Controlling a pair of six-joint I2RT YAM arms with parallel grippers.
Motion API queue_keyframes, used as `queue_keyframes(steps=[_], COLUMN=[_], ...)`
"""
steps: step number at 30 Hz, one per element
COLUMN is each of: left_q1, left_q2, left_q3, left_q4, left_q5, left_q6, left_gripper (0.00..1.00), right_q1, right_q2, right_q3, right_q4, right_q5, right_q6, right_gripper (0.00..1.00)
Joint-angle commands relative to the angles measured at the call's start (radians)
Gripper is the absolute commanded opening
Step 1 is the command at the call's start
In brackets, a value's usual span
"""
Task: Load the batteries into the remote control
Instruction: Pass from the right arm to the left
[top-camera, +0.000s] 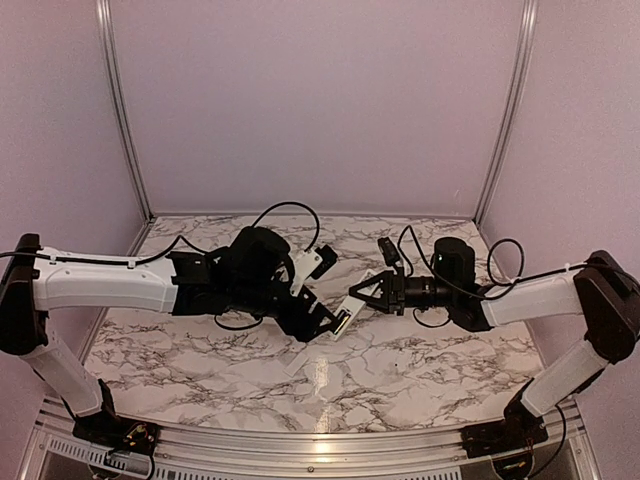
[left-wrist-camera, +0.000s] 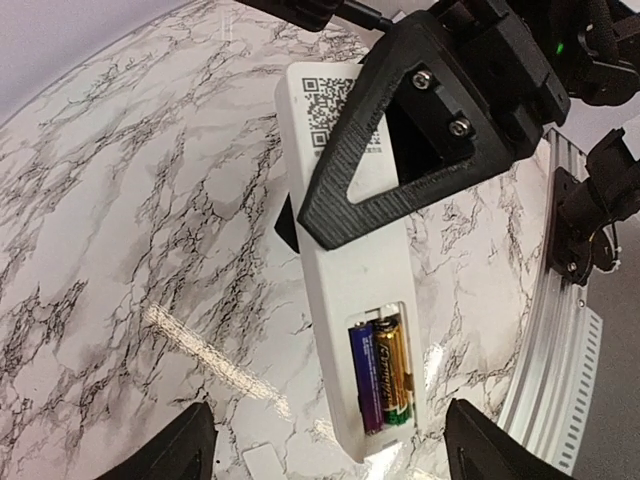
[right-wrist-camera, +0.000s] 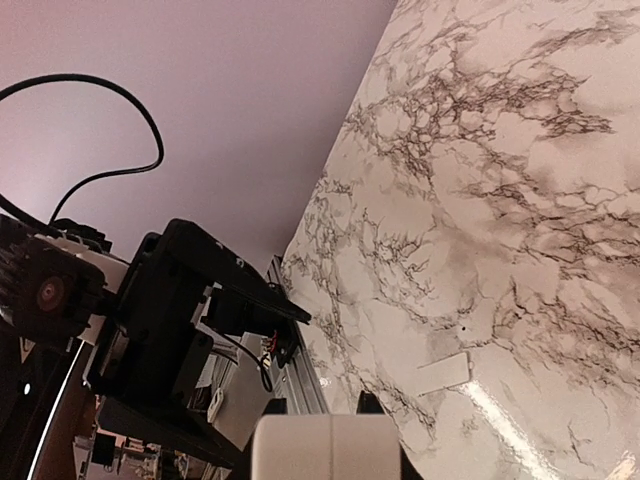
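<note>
The white remote control hangs above the marble table, back side up, with a QR label near its far end. Its open recess holds two batteries, one purple and one gold, side by side. My right gripper is shut on the remote's far half, one black finger lying across it. In the right wrist view the remote's end fills the gap of the right gripper. My left gripper stands open, its fingertips wide on either side of the battery end, touching nothing.
A short white cover plate lies flat on the table below the remote, and it shows near my left fingertip as the cover plate. The metal table rail runs along the front.
</note>
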Motion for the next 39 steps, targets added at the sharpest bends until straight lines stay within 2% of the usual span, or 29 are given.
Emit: queue_keyframes(steps=[1, 8, 15, 18, 27, 31, 33, 39], left_q1=[-0.048, -0.071, -0.086, -0.087, -0.083, -0.073, -0.068, -0.036], left_q2=[0.037, 0.163, 0.256, 0.275, 0.327, 0.331, 0.33, 0.336], left_q3=[0.077, 0.208, 0.301, 0.316, 0.353, 0.354, 0.357, 0.379], left_q4=[-0.059, -0.122, -0.19, -0.211, -0.25, -0.253, -0.256, -0.333], left_q5=[-0.153, -0.222, -0.288, -0.298, -0.324, -0.299, -0.28, -0.193], left_q6=[0.091, 0.114, 0.139, 0.143, 0.184, 0.215, 0.243, 0.376], left_gripper=[0.83, 0.84, 0.8, 0.73, 0.4, 0.26, 0.2, 0.18], right_q1=[-0.014, -0.014, -0.014, -0.015, -0.021, -0.031, -0.037, -0.081], right_q2=[-0.008, -0.009, -0.013, -0.015, -0.006, -0.012, -0.016, -0.044], right_q3=[-0.025, -0.042, -0.055, -0.059, -0.071, -0.083, -0.089, -0.121], right_q4=[0.026, 0.051, 0.076, 0.078, 0.105, 0.108, 0.11, 0.097], right_q5=[0.065, 0.085, 0.095, 0.097, 0.085, 0.081, 0.079, 0.064], right_q6=[0.029, 0.058, 0.075, 0.078, 0.095, 0.098, 0.097, 0.086], right_gripper=[0.0, 0.0, 0.0, 0.0, 0.03, 0.1, 0.17, 0.48])
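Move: The remote, held by the right gripper, has its middle about 3 cm ahead of the left hand, 5 cm to its right and a couple of centimetres lower; the batteries in its near end are only about 1 cm ahead and 3 cm right. From the right hand the remote's middle is some 4 cm back and 3 cm left. The loose battery cover lies on the table, roughly 3 cm back and 6 cm left of the left hand, about 15 cm below. The left fingers close onto the remote's two long edges beside the upper end of the battery slot, having gone about 5 cm right, then down and forward, tipping some 20 degrees so they point more steeply down. The right hand, still holding the remote at first, eases a few centimetres right, down and forward, turning roughly 10 degrees clockwise, and opens its fingers at the end. ##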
